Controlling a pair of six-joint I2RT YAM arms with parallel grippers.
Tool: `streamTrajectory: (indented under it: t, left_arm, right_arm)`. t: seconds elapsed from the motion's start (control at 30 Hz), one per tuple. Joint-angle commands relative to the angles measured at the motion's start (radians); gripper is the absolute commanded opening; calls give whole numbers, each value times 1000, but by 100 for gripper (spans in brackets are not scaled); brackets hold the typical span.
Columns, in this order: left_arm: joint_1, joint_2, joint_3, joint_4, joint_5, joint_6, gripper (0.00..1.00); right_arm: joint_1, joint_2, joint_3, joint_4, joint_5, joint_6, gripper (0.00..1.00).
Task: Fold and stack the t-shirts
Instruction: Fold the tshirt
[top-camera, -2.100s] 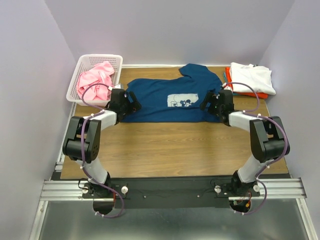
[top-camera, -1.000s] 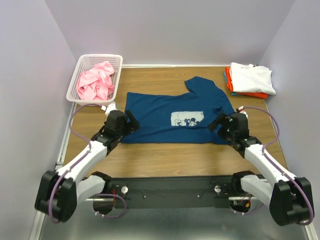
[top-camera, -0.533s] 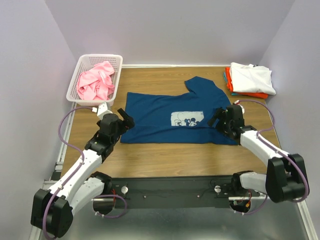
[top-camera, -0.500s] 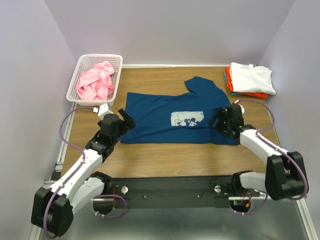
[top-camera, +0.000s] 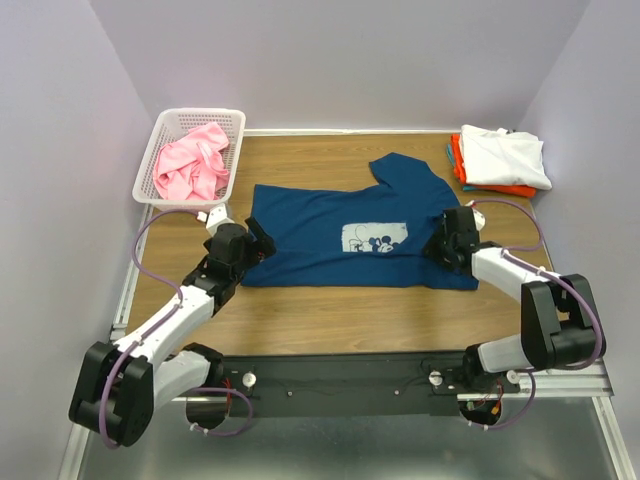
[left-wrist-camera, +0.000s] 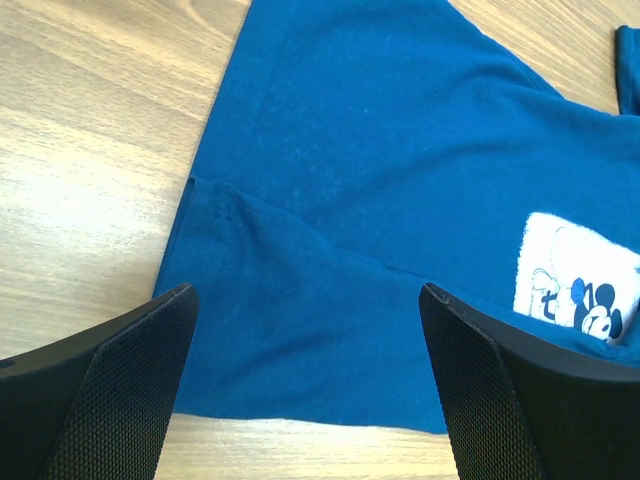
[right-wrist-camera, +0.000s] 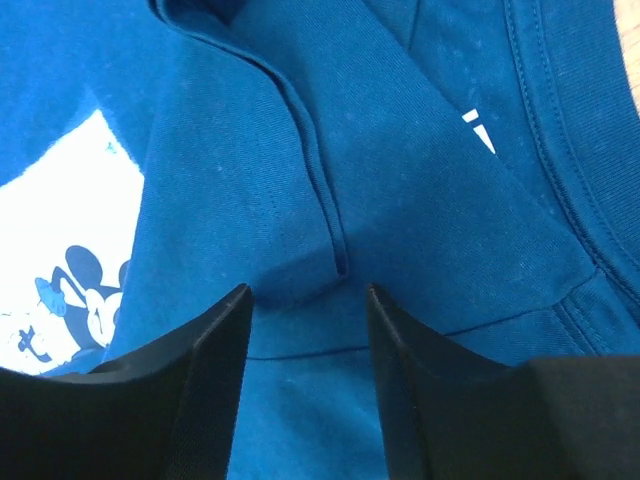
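A navy t-shirt (top-camera: 330, 215) with a pale mouse print (top-camera: 373, 236) lies flat across the table's middle. My left gripper (top-camera: 256, 243) hangs open over its near left corner (left-wrist-camera: 200, 330), nothing between the fingers (left-wrist-camera: 307, 292). My right gripper (top-camera: 441, 246) is down on the shirt's right side near the collar. Its jaws stand partly apart, a raised fold of navy cloth (right-wrist-camera: 320, 230) between them (right-wrist-camera: 306, 290). At the back right sits a folded stack (top-camera: 503, 158), white on top of orange. A pink t-shirt (top-camera: 190, 165) lies crumpled in the basket.
The white lattice basket (top-camera: 200, 113) stands at the back left corner. Bare wood (top-camera: 340, 315) runs between the shirt's near hem and the arms' mounting rail (top-camera: 340, 378). Walls close in on three sides.
The right gripper's jaws have narrowed onto the shirt's right side and its arm has folded lower. The left gripper has shifted slightly towards the shirt's near left corner, still wide.
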Motion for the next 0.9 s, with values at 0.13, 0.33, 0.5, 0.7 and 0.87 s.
streamTrajectory:
  t: [0.13, 0.33, 0.5, 0.7, 0.87]
  left_arm:
    - [-4, 47, 13, 43, -2, 8, 98]
    - [-4, 64, 14, 49, -5, 13, 98]
    - [-4, 74, 16, 50, -11, 17, 98]
    - [-4, 80, 20, 50, -17, 26, 98]
    - [-3, 91, 23, 52, -18, 31, 98]
  right_arm:
    - [0, 31, 37, 39, 18, 26, 34]
    - [-2, 37, 64, 58, 30, 10, 9]
    - [-2, 85, 107, 91, 9, -13, 1]
    - [24, 161, 181, 154, -91, -46, 1]
    - [70, 244, 276, 158, -97, -100, 1]
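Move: The loose hem flap's corner sits right at the right fingertips, about 1 cm ahead and 1 cm below them. The Mickey print is roughly 11 cm to the right hand's left and 3 cm farther out, and the far sleeve some 17 cm ahead and 5 cm left. The shirt's near right corner is about 6 cm back and 9 cm right. For the left hand, the flap's corner is about 33 cm to its right, level with it and some 8 cm lower. Closing in place first, the right fingers go from half open to shut and pinch the flap's corner. Then they draw it forward some 7 cm, rising about 2 cm and bending left by nearly 4 cm late on, past the print's right side, fingers lifting slightly. The left hand, wide open above the shirt, sinks about 2 cm. ##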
